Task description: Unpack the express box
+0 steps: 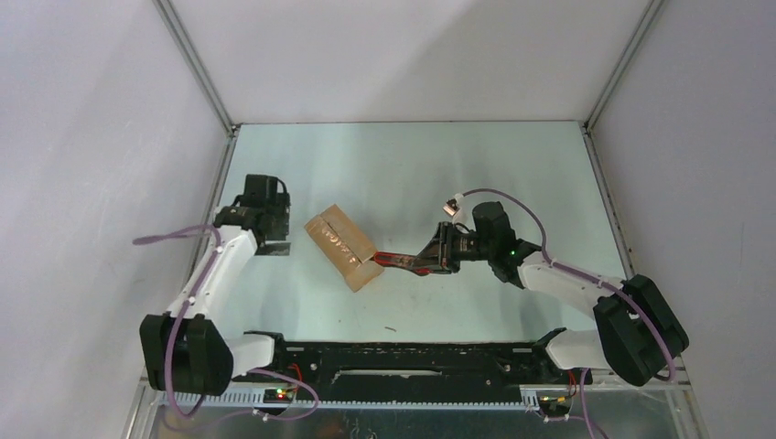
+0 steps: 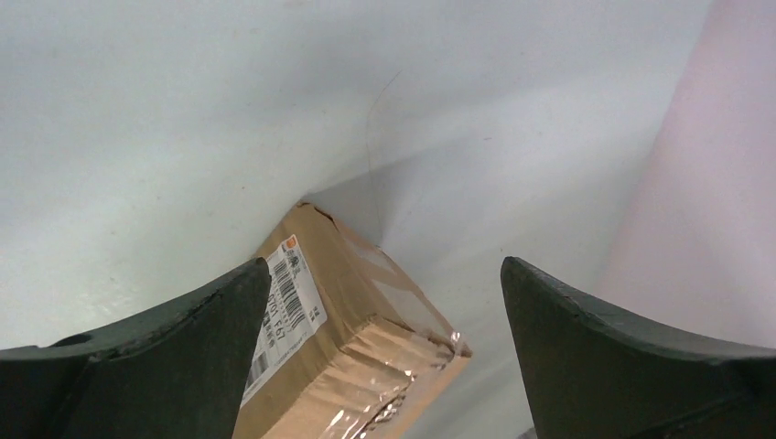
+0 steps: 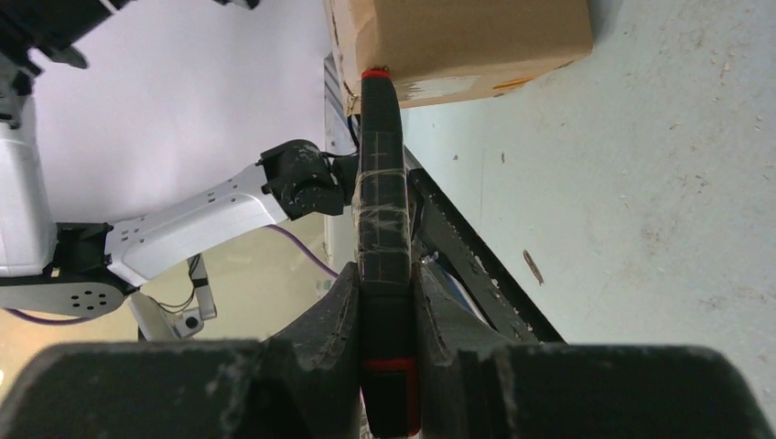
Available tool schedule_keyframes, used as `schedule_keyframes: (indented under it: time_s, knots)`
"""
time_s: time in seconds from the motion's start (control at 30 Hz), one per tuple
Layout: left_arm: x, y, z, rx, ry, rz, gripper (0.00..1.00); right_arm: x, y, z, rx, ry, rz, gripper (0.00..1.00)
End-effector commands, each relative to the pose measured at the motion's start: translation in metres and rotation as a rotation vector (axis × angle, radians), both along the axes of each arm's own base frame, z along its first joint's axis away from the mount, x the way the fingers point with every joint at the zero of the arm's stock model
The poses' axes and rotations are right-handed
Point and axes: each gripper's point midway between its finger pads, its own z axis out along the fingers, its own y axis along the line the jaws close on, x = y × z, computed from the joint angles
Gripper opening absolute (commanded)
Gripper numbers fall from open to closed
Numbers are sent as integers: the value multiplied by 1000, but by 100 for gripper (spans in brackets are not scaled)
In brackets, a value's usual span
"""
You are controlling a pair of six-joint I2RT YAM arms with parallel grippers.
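Note:
The express box [image 1: 343, 245] is a small brown taped carton lying at an angle on the table, left of centre. In the left wrist view the express box [image 2: 348, 338] shows a white barcode label [image 2: 284, 306] on its side. My left gripper [image 1: 273, 245] hovers just left of it, open, with nothing between the fingers [image 2: 183, 352]. My right gripper [image 1: 432, 260] is shut on a red-and-black utility knife [image 1: 395, 261]. The knife [image 3: 382, 183] points at the box's near right end [image 3: 458, 37], with its red tip right at the cardboard edge.
White enclosure walls rise close on the left [image 1: 101, 165] and right [image 1: 695, 165]. A black rail [image 1: 403, 352] with both arm bases runs along the near edge. A small dark scrap [image 1: 391, 327] lies on the table in front of the box.

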Motion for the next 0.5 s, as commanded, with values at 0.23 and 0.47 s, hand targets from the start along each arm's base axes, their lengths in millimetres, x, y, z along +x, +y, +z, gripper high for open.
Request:
schedule_keyframes:
  time_s: [0.23,0.47]
  knots:
    - [-79,-20,39,229,97,-418,100,6,-16,-32,-158,35,-93,0]
    - [-75,-66,35,178,-133,-639,100,5,-17,-36,-175,32,-93,0]
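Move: The express box lies about 13 cm to the left hand's right and some 6 cm back from it, its middle roughly 8 cm lower. From the right hand it is about 19 cm to the left, 5 cm ahead and 10 cm lower. The utility knife in the right hand lies with its middle some 6 cm to that hand's left, 1 cm ahead and 2 cm lower. Beside the express box's left side the empty left hand swings back about 9 cm and some 3 cm right, rising roughly 6 cm and then sinking 4, wide open and turning clockwise about 25 degrees, round towards the labelled side. The right hand holds nearly still, keeping its grip on the knife, with the tip still at the box's near right end. ##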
